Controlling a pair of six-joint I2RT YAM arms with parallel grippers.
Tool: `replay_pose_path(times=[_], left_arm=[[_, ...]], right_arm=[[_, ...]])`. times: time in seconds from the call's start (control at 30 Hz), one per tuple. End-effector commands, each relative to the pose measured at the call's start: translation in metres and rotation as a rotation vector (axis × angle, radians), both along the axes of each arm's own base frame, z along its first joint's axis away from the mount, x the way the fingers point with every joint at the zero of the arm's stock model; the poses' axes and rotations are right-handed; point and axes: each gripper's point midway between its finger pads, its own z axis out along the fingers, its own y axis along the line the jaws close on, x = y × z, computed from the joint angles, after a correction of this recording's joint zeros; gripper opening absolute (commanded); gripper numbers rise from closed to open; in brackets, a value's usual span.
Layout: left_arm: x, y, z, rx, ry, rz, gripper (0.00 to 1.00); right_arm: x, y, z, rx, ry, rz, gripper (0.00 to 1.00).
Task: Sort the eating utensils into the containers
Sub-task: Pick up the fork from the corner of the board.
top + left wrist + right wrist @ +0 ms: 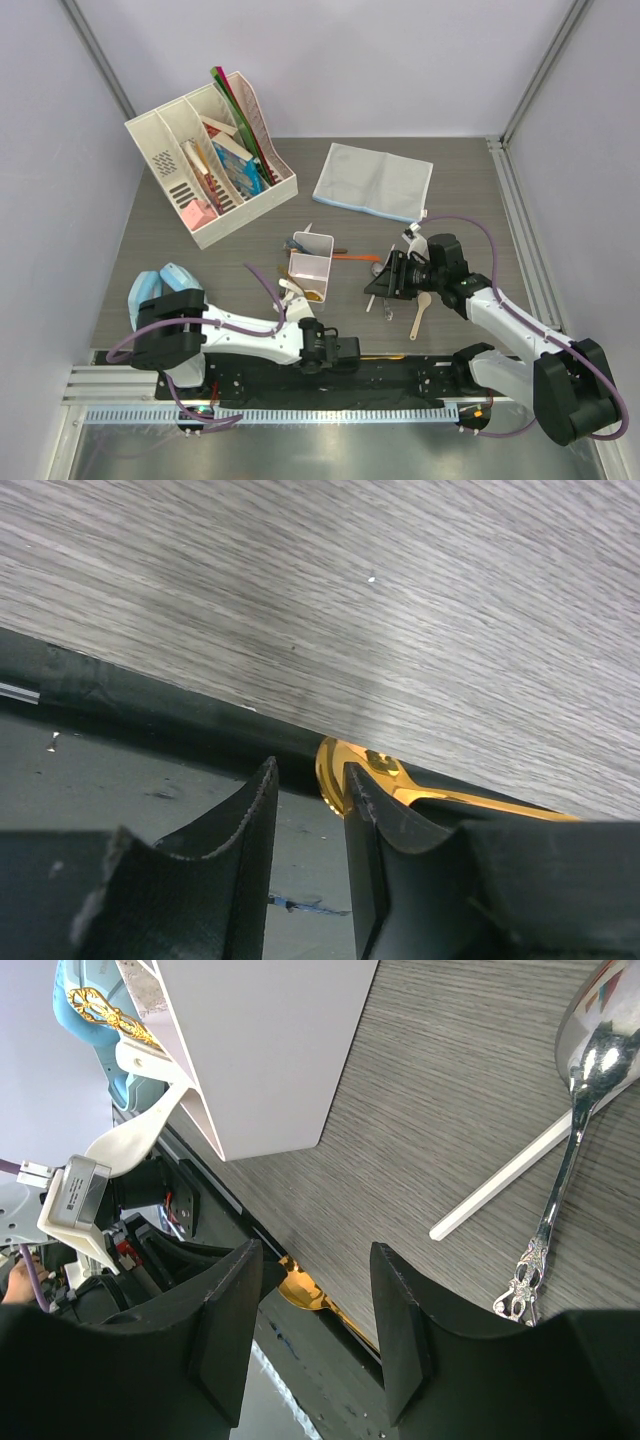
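A white divided container [310, 262] [270, 1050] stands mid-table with utensils in and around it. Beside it lie an orange-handled piece [352, 257], a wooden spoon [420, 314] and an ornate silver spoon [590, 1060]. A white ceramic spoon [130, 1135] pokes out by the container's corner. A gold spoon [335, 770] [305, 1290] sits in the groove at the table's near edge. My left gripper [310, 770] [350, 350] is open right beside the gold spoon's bowl, which shows just past its right finger. My right gripper [318, 1260] [378, 285] hovers open over the table, holding nothing.
A white file organiser [215, 165] with books stands at the back left. A grey-blue cloth [375, 180] lies at the back. A thin white stick [510, 1175] rests next to the silver spoon. A black rail [400, 375] runs along the near edge.
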Motion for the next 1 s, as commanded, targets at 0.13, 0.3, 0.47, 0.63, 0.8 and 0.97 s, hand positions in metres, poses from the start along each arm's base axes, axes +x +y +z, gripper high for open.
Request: replay_pose_path(times=[0.13,0.3,0.47,0.63,0.8,0.97], left_arm=[[0.005,-0.004,0.001,-0.018,-0.015,0.007,0.29],[0.006,-0.005,-0.002,-0.021,-0.012,-0.004,0.27],[0.008,-0.01,-0.006,-0.023,-0.002,-0.012,0.26],[0.008,-0.009,-0.011,-0.011,0.005,-0.017,0.22],[0.009,-0.011,-0.011,-0.019,0.004,-0.024,0.12],[0.01,-0.014,-0.006,-0.03,-0.008,-0.036,0.0]], right_arm=[[0.002,0.004,0.005,0.019,-0.033,0.019,0.53],[0.003,0.004,0.005,0.016,-0.032,0.017,0.53],[0.003,0.004,0.005,0.016,-0.034,0.018,0.53],[0.003,0.004,0.004,0.014,-0.03,0.016,0.53],[0.003,0.003,0.004,0.013,-0.033,0.015,0.53],[0.003,0.003,0.002,0.013,-0.026,0.014,0.53]])
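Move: The fork lies along the board's near edge, its head reaching in between the left hand's open fingers. Its middle is about 6 cm to that hand's right, level with it and 1 cm lower. From the left hand, the white container stands some 15 cm ahead and 7 cm left, the silver spoon 12 cm ahead and 6 cm right, and the wooden spoon 7 cm ahead and 13 cm right. From the right hand, the fork is about 14 cm back, 1 cm right and 8 cm down. The left fingers come to pinch the end of the fork's head at the board's near edge, going from about a third open to practically shut. Before the final squeeze the hand edges roughly 1.5 cm to the right along the edge, taking the head along, and sinks about 1 cm; the wrist barely turns. ##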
